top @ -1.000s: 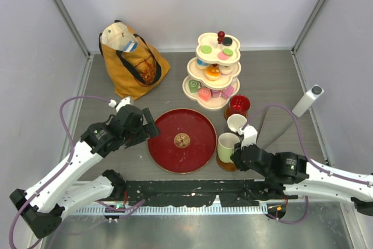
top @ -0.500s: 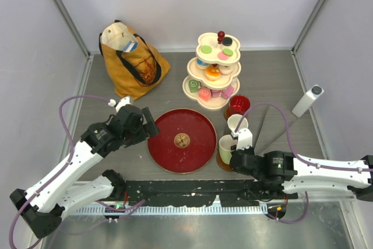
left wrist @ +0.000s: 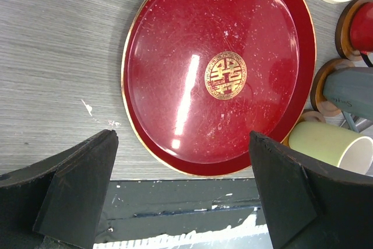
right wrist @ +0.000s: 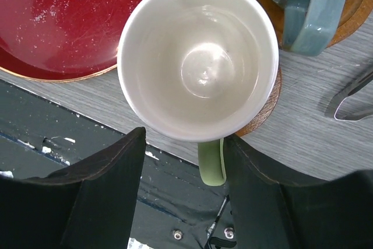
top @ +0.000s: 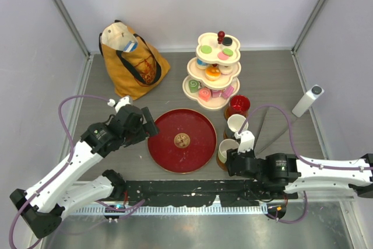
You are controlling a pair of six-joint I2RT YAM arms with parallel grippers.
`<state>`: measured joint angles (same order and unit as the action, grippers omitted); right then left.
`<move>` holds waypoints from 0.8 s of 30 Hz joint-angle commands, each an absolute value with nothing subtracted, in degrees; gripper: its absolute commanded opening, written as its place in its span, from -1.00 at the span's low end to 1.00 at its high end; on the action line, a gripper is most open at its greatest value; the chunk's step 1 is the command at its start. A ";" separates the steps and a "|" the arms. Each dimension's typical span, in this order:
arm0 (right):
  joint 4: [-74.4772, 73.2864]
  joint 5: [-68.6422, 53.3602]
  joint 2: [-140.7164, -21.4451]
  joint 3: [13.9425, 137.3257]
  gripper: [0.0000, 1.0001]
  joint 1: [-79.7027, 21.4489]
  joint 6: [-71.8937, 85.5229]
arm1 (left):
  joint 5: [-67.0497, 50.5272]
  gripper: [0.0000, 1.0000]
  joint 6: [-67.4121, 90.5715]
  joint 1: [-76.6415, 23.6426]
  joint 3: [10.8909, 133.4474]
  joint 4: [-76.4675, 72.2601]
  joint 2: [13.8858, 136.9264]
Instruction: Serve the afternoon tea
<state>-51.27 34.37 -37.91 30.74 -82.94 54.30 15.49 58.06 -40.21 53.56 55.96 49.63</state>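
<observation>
The pale green mug (right wrist: 198, 56) stands upright on a wooden coaster (right wrist: 265, 115) beside the dark-red tray (right wrist: 35, 56). My right gripper (right wrist: 183, 144) is open, its fingers on either side of the mug's handle (right wrist: 211, 161). The right finger is close against the handle and the left one stands apart. From above, this mug (top: 227, 147) is nearest, then the grey-blue mug (top: 236, 123) and the red mug (top: 238, 105). Toy pastries fill a three-tier stand (top: 213, 73). My left gripper (left wrist: 182, 138) hangs open and empty over the tray's near-left rim (left wrist: 131, 109).
A mustard-yellow tote bag (top: 131, 59) sits at the back left. Metal tongs (right wrist: 349, 97) lie right of the mugs, and a white stick-shaped object (top: 309, 100) lies further right. The dark base rail (top: 192, 190) runs along the near edge.
My right gripper's jaws have parted from shut to open around the green mug's handle, and that arm has barely shifted. The left arm has not moved.
</observation>
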 commanded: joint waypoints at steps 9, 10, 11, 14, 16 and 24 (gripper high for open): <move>-61.68 37.45 -37.18 37.52 0.89 -83.67 64.51 | 17.49 0.99 57.66 -40.08 55.02 54.75 48.78; -62.40 36.57 -37.09 39.18 0.89 -83.67 63.73 | 17.49 0.99 57.57 -39.99 54.85 54.76 48.78; -62.84 34.56 -37.00 40.16 0.90 -83.67 62.85 | 17.49 0.99 57.74 -40.08 54.76 54.76 48.69; -64.77 31.03 -35.69 43.93 0.90 -83.67 61.18 | 17.49 0.99 57.66 -39.99 54.67 54.84 48.60; -66.09 28.93 -33.58 46.40 0.90 -83.67 59.95 | 17.58 0.99 57.66 -40.08 54.49 55.11 48.43; -60.38 39.41 -36.79 59.49 0.91 -83.67 46.95 | 17.49 0.99 57.66 -39.99 52.74 52.48 49.57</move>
<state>-64.38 29.74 -31.51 52.47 -83.22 54.78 16.12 58.06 -40.21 53.54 55.96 49.25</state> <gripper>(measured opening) 0.954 0.994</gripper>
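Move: The green mug stands just ahead of the right hand, its middle about 5 cm forward, 1 cm left and slightly below the hand point, with its handle at the fingertips. The grey-blue mug is some 14 cm ahead and 1 cm right; the red mug lies some 23 cm ahead and 2 cm right. The red tray is centred about 12 cm ahead and 20 cm left. From the left hand, the green mug is roughly 26 cm right, 2 cm back and 9 cm down. Opening first, the right fingers, already loosely parted about the green mug's handle, spread to nearly full width as the hand edges about 1 cm right. Then it rises straight and increasingly fast, some 12 cm up from the handle, drawing back a centimetre or two on the way while the wrist rolls its left side up by about 15 degrees. The fingers come clear of the handle. ##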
